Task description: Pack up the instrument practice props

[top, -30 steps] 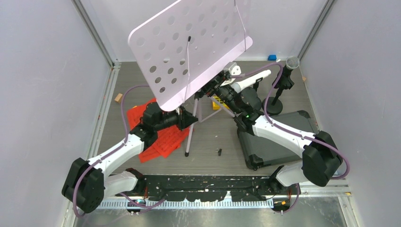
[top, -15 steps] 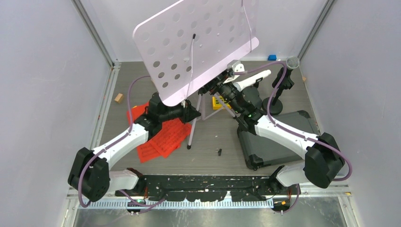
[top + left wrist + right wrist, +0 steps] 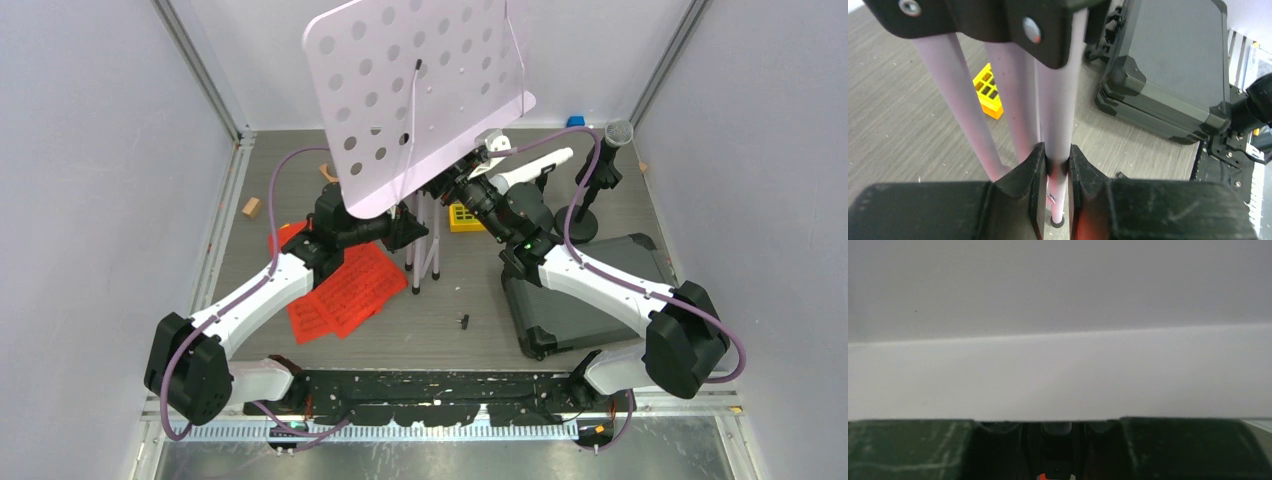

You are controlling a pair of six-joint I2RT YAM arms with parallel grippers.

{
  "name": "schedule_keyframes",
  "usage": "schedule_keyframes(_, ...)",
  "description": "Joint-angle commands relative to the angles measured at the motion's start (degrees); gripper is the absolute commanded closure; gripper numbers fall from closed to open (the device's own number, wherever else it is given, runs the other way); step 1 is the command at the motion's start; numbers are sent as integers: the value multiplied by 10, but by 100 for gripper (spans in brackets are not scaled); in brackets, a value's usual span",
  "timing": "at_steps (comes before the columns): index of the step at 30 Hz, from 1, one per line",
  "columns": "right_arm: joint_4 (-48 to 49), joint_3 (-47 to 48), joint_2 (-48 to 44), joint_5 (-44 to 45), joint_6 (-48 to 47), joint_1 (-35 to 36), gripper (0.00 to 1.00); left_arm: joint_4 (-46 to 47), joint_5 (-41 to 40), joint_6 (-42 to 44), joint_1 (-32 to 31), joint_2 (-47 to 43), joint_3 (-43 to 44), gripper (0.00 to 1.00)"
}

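The pale lilac perforated music desk (image 3: 420, 100) stands tilted over the middle of the floor, its tripod legs (image 3: 425, 250) drawn close together. In the left wrist view my left gripper (image 3: 1057, 160) is shut on one lilac leg (image 3: 1060, 100), and two more legs stand just left of it. My right gripper (image 3: 452, 186) sits under the desk's lower edge. Its wrist view is filled by the pale desk (image 3: 1058, 375), which hides the fingertips. Red sheet-music pages (image 3: 340, 295) lie under my left arm. The white microphone (image 3: 540, 165) and the black grey-headed microphone (image 3: 618, 133), on its round-based holder (image 3: 580, 222), stand at the back right.
A dark rectangular hard case (image 3: 590, 300) lies shut under my right forearm and also shows as the case (image 3: 1168, 65) in the left wrist view. A yellow block (image 3: 462, 215) sits by the legs. A small black piece (image 3: 464, 321), a wooden block (image 3: 250, 207) and a blue bit (image 3: 575, 122) lie about.
The desk has swung more upright and shifted right. The outspread leg has come in against the others. My left gripper moved right and back with the leg in it.
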Motion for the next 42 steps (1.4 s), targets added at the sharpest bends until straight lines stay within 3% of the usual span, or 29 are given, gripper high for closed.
schedule_keyframes(1, 16, 11, -32, -47, 36, 23, 100, 108, -45, 5, 10, -9, 74, 100)
schedule_keyframes(8, 6, 3, -41, -53, 21, 27, 100, 115, -43, 2, 10, -3, 47, 99)
schedule_keyframes(14, -2, -2, -49, -50, 3, 30, 100, 121, -62, -4, 10, -30, 6, 62)
schedule_keyframes(18, -3, -7, -54, -46, -4, 34, 100, 117, -88, -5, 10, -64, -29, 28)
schedule_keyframes(22, -4, -11, -58, -43, -11, 37, 100, 111, -118, -5, 10, -102, -65, 14)
schedule_keyframes(27, -5, -13, -62, -42, -10, 41, 100, 126, -149, 2, 10, -118, -87, 6)
schedule_keyframes(35, -7, -19, -66, -34, -9, 45, 100, 203, -46, -55, 10, -66, -66, 0)
schedule_keyframes(42, -9, -19, -68, -34, -4, 48, 100, 216, -24, -58, 9, -20, -32, 0)
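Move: The left fingers are still shut on one nearly folded tripod leg of the music stand, and the black leg hub sits roughly 7 cm above them, about 1 cm to their right. The yellow-red-blue block lies some 14 cm ahead and 11 cm right, the red sheets 2 cm back and 15 cm left, and the small black clip about 11 cm back and 9 cm right, all over 20 cm down. From the right hand, gripping the stand under its desk, the hub is about 7 cm straight below. After a short hold, the left hand opens wide and lets go of the tripod leg, dipping back a little before rising about 3 cm and swinging left, then coming back some 2.5 cm to the right towards the black hub, with the legs between its wide-open fingers. The right hand keeps its grip on the stand just under the desk and, as the left lets go, draws it back towards the base by about 3.5 cm and slightly left. ##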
